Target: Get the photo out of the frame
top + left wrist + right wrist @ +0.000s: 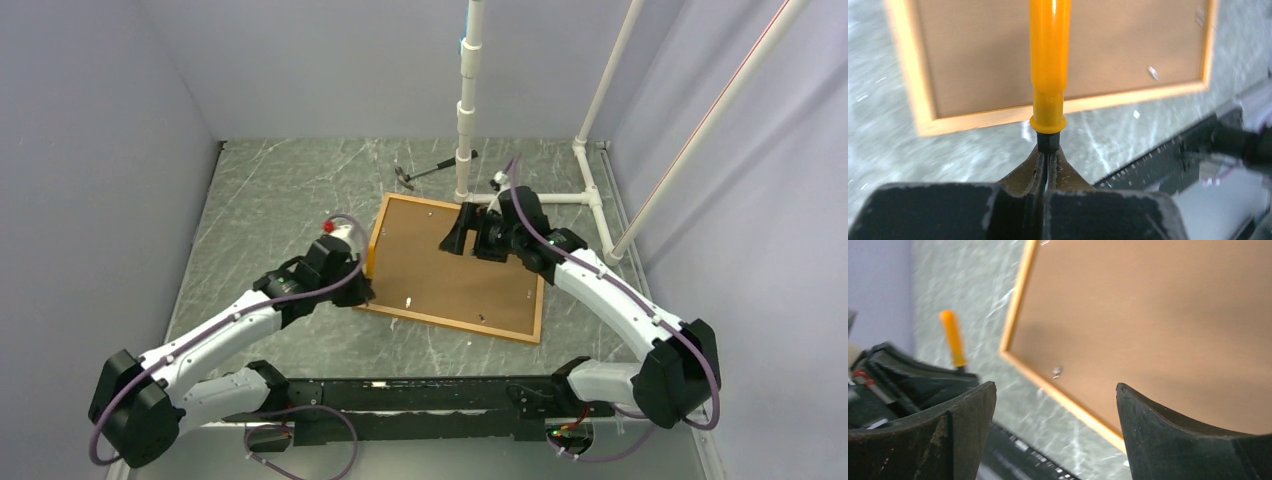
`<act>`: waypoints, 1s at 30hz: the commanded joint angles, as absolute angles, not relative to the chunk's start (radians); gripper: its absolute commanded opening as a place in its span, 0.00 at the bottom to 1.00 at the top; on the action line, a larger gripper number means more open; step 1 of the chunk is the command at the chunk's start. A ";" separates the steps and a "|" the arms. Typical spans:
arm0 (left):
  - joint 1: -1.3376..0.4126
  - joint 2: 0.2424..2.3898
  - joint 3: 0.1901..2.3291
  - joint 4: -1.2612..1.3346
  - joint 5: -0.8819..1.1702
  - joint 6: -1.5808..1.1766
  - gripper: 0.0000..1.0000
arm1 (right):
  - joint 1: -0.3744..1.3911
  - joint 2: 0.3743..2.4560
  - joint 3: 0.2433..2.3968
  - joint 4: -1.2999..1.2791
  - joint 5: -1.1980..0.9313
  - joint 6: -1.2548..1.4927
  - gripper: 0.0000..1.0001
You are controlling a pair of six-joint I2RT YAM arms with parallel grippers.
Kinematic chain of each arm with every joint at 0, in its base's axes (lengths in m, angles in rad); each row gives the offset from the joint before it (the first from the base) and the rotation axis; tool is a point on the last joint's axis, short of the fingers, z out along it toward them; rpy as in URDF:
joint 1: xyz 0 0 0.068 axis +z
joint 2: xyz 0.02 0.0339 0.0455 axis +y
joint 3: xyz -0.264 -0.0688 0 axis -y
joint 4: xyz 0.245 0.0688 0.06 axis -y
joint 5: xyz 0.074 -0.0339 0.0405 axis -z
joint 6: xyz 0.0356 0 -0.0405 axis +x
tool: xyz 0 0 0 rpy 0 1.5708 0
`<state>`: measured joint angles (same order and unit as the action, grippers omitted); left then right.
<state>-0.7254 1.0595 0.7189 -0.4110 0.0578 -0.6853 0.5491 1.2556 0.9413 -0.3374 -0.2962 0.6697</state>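
The frame [540, 310], a thin orange border, lies flat on the grey marbled table. The photo [450, 275] sits in it face down, so only its plain brown back shows; the printed side is hidden. My left gripper [1050, 150] is at the frame's left edge, shut on the dark shaft of a small screwdriver whose orange handle [1049, 65] points out over the brown back [1118, 45]. My right gripper [1055, 405] hovers open over the far right part of the back [1148, 315], with nothing between its fingers [968, 410].
A small hammer-like tool [425, 172] lies behind the frame. A white pipe stand [465, 150] rises at the back, with pipes running along the right. A black rail [400, 400] spans the near edge. A small metal tab [409, 300] sits on the brown back.
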 commanded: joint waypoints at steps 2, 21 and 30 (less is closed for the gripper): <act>-0.540 0.958 0.642 -0.671 -0.165 -0.955 0.00 | 0.518 1.195 0.991 -0.562 0.023 0.555 0.90; 0.367 0.885 0.503 -0.926 -0.293 -1.142 0.00 | 0.547 1.251 0.909 -0.468 -0.114 0.550 0.89; 0.617 1.049 0.478 -0.826 -0.264 -1.061 0.00 | 0.552 1.267 0.917 -0.479 -0.097 0.522 0.88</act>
<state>0.5709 1.0275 0.4870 -0.8772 -0.2535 -1.0920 0.5472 1.2579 0.9073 -0.4938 -0.1055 0.5488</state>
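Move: The left hand, gripping the screwdriver, is bound for the bare tabletop by the near left corner, about 32 cm to its left, 9 cm back and 13 cm lower; the picture frame, back up, has its middle some 21 cm to its right, 10 cm ahead and 12 cm below. From the open right hand the frame's middle lies about 5 cm ahead, 1 cm right and 17 cm down, and the pipe stand's near corner 22 cm ahead, 2 cm right. Still gripping the screwdriver by its shaft, the left hand sweeps fast about 31 cm to the left, away from the frame, sinking and drawing back towards the bare table near the left corner, while it turns some 100 degrees counter-clockwise and tips until its fingers point almost straight down. The right hand, fingers staying wide open, shifts about 5 cm to the right and then sinks as far over the frame's backing, tilting to point more steeply down, and settles there without touching it. ##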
